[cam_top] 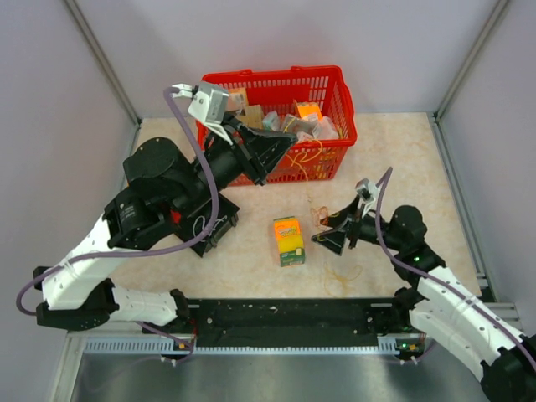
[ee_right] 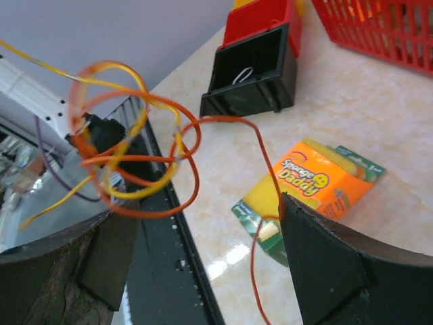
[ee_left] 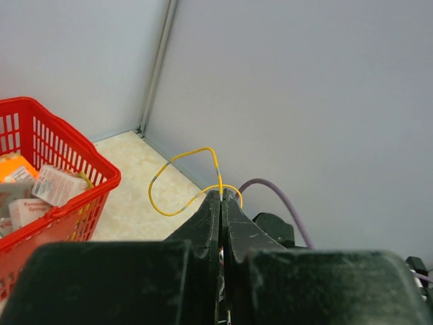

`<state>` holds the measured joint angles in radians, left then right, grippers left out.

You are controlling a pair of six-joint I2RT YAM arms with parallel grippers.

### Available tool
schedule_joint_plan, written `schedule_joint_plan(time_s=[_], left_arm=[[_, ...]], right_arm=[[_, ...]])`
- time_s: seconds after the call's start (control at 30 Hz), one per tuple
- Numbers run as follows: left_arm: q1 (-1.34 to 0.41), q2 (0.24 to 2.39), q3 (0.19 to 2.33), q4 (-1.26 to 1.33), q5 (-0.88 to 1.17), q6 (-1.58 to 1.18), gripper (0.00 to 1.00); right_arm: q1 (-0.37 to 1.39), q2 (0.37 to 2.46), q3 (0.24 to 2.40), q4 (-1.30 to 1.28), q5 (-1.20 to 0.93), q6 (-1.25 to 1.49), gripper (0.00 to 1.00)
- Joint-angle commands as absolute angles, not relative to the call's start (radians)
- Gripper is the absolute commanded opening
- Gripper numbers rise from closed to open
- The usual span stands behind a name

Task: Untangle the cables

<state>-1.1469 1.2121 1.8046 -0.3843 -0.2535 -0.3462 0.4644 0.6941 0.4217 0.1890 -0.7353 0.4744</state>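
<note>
The cables are thin orange and yellow wires. In the right wrist view they hang in tangled loops [ee_right: 128, 149] at upper left, and one orange strand [ee_right: 260, 145] runs down against the right fingertip. My right gripper [ee_right: 206, 210] is open, its jaws wide apart; in the top view it [cam_top: 322, 230] is right of the sponge box, with thin loops [cam_top: 339, 272] on the table below it. My left gripper [ee_left: 223, 193] is shut on a yellow wire [ee_left: 179, 162] that loops out ahead. In the top view it [cam_top: 289, 146] is at the basket's front wall.
A red basket [cam_top: 339, 84] with several packets stands at the back. A yellow-green and orange sponge box [cam_top: 288, 240] lies mid-table, also seen from the right wrist [ee_right: 318, 183]. A black and red box [ee_right: 254, 61] sits by the left arm. A black rail [cam_top: 285, 314] runs along the near edge.
</note>
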Motion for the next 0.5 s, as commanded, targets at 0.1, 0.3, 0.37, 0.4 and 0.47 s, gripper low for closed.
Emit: schedule_joint_plan(time_s=[0.1,0.3,0.37,0.4,0.47], left_arm=[[-1.140,1.235,1.865,-0.307,-0.154,-0.409,0.00],[-1.138,1.250,1.865,-0.295,-0.110,-0.423,0.00],[-1.137,1.247,1.864,-0.298,-0.120,-0.423,0.00],[-1.137,1.243,1.859,-0.299,-0.123,-0.422,0.00],[-1.135,1.229,1.844,-0.288,-0.127,-0.420,0.00]], right_arm=[[0.476,0.707,0.336,0.430,-0.485,0.433,0.81],[0.476,0.695,0.284,0.603,-0.385,0.558,0.49],[0.476,0.693,0.273,0.650,-0.394,0.601,0.31],[0.476,0.695,0.265,0.675,-0.399,0.621,0.22],[0.476,0.698,0.252,0.696,-0.384,0.666,0.00]])
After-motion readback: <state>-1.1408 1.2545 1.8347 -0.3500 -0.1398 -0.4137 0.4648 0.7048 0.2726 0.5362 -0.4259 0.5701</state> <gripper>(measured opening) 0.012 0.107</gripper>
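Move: The strand of the orange-and-yellow tangle to be caught runs some 4 cm ahead of the open right hand, beside its forward finger and at about its height. The tangle's loops hang about 6 cm above and 2 cm left of that hand, roughly 1 cm ahead; the sponge packet lies about 8 cm left, 5 cm ahead and 18 cm down. From the high left hand, the strand is roughly 10 cm right, 1 cm ahead and 33 cm below. The right fingertips pinch the orange strand: the open hand sweeps forward about 5 cm and slightly right to it, dipping some 2 cm and rising back while it turns nearly 20 degrees clockwise, then closes late in the sweep. The left hand keeps its shut grip on the yellow cable and eases about 2 cm to the right, slightly back and up. ##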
